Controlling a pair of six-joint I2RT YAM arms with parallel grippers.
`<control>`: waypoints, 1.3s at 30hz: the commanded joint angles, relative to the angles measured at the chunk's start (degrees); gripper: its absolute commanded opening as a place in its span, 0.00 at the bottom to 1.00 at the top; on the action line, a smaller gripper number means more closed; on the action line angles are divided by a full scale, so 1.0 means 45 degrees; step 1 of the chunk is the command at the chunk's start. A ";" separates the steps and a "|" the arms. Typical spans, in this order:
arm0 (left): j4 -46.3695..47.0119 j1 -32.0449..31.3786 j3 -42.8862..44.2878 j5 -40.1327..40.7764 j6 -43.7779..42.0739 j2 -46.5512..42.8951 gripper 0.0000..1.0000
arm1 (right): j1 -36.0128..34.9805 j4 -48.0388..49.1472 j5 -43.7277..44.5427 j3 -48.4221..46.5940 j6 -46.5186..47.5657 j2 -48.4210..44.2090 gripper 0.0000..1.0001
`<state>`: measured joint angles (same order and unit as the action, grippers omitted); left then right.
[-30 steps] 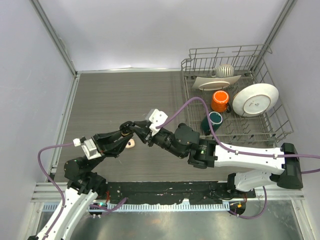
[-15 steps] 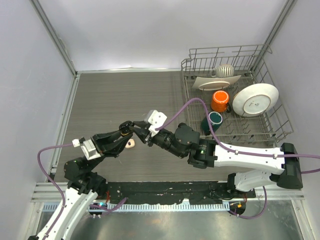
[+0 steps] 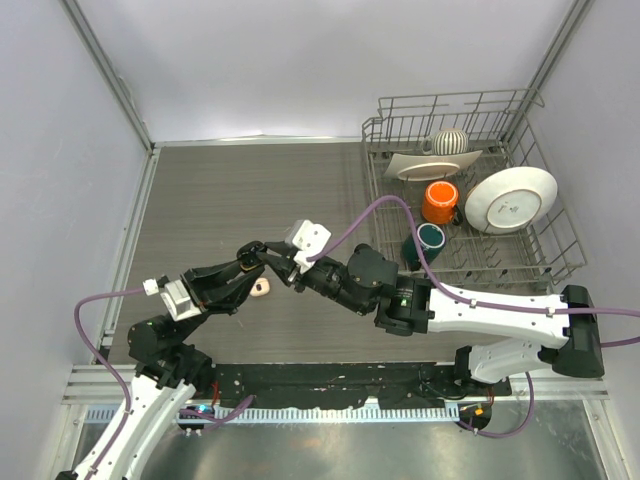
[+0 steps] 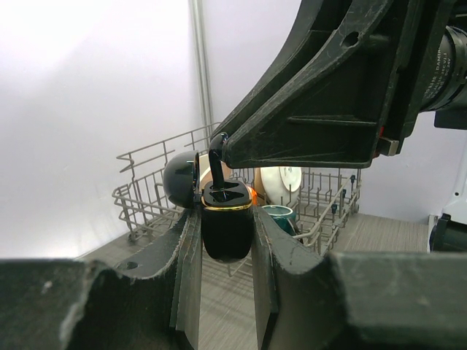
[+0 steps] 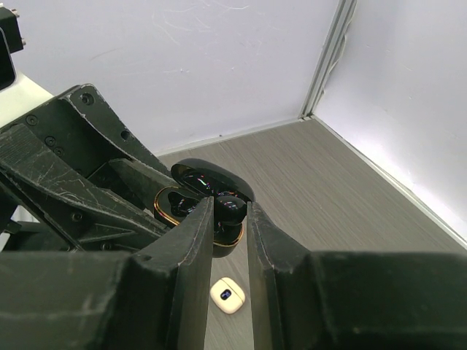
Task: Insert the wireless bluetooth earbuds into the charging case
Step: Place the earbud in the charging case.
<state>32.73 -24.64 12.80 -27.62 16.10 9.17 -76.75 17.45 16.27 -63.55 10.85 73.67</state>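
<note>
My left gripper (image 4: 225,220) is shut on a glossy black charging case (image 4: 227,232) with a gold rim, held above the table with its lid (image 5: 213,175) swung open. My right gripper (image 5: 230,216) is shut on a black earbud (image 5: 230,209), right over the case's open top. In the left wrist view the earbud's stem (image 4: 215,162) reaches down into the case. In the top view the two grippers meet tip to tip, left (image 3: 260,252) and right (image 3: 283,268), over the middle of the table. The other earbuds are out of view.
A small cream-white case (image 3: 261,287) with a dark window lies shut on the table under the grippers, also in the right wrist view (image 5: 227,295). A wire dish rack (image 3: 520,262) with plates, mugs and a striped pot stands at the back right.
The right gripper has edged slightly left toward the case. Both grips are unchanged.
</note>
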 commanded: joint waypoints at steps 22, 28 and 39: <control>0.1008 0.0027 0.0164 0.0492 -0.0159 -0.0084 0.00 | -0.0210 -0.1847 -0.0511 -0.1093 0.0772 0.0426 0.22; 0.0949 0.0008 0.0125 0.0512 -0.0159 -0.0104 0.00 | -0.0210 -0.1750 -0.0549 -0.1132 0.0616 0.0387 0.38; 0.0793 0.0027 0.0144 0.0492 -0.0198 -0.0104 0.00 | -0.0210 -0.1496 -0.0550 -0.1093 0.0323 0.0173 0.56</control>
<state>33.06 -24.64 12.69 -26.35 16.03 9.10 -77.34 10.20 13.76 -67.05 13.19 75.00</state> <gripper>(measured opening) 0.307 0.531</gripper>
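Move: The right hand holds the black earbud over the open charging case, whose middle lies about 2 cm back, 2 cm left and 2 cm below that hand. The white case stands on the table roughly 2 cm ahead, 4 cm left and some 27 cm below. The left hand already grips the charging case, its middle about 1 cm ahead, 1 cm right and 1 cm above the pads. Still pinching the earbud at the well, the right hand tips its fingers down about 5 degrees almost on the spot. It then lets go, the fingers spreading to about half open as the hand sinks, draws back and drifts left, each by roughly 1 cm. The left hand keeps its grip, holding the charging case steady. ##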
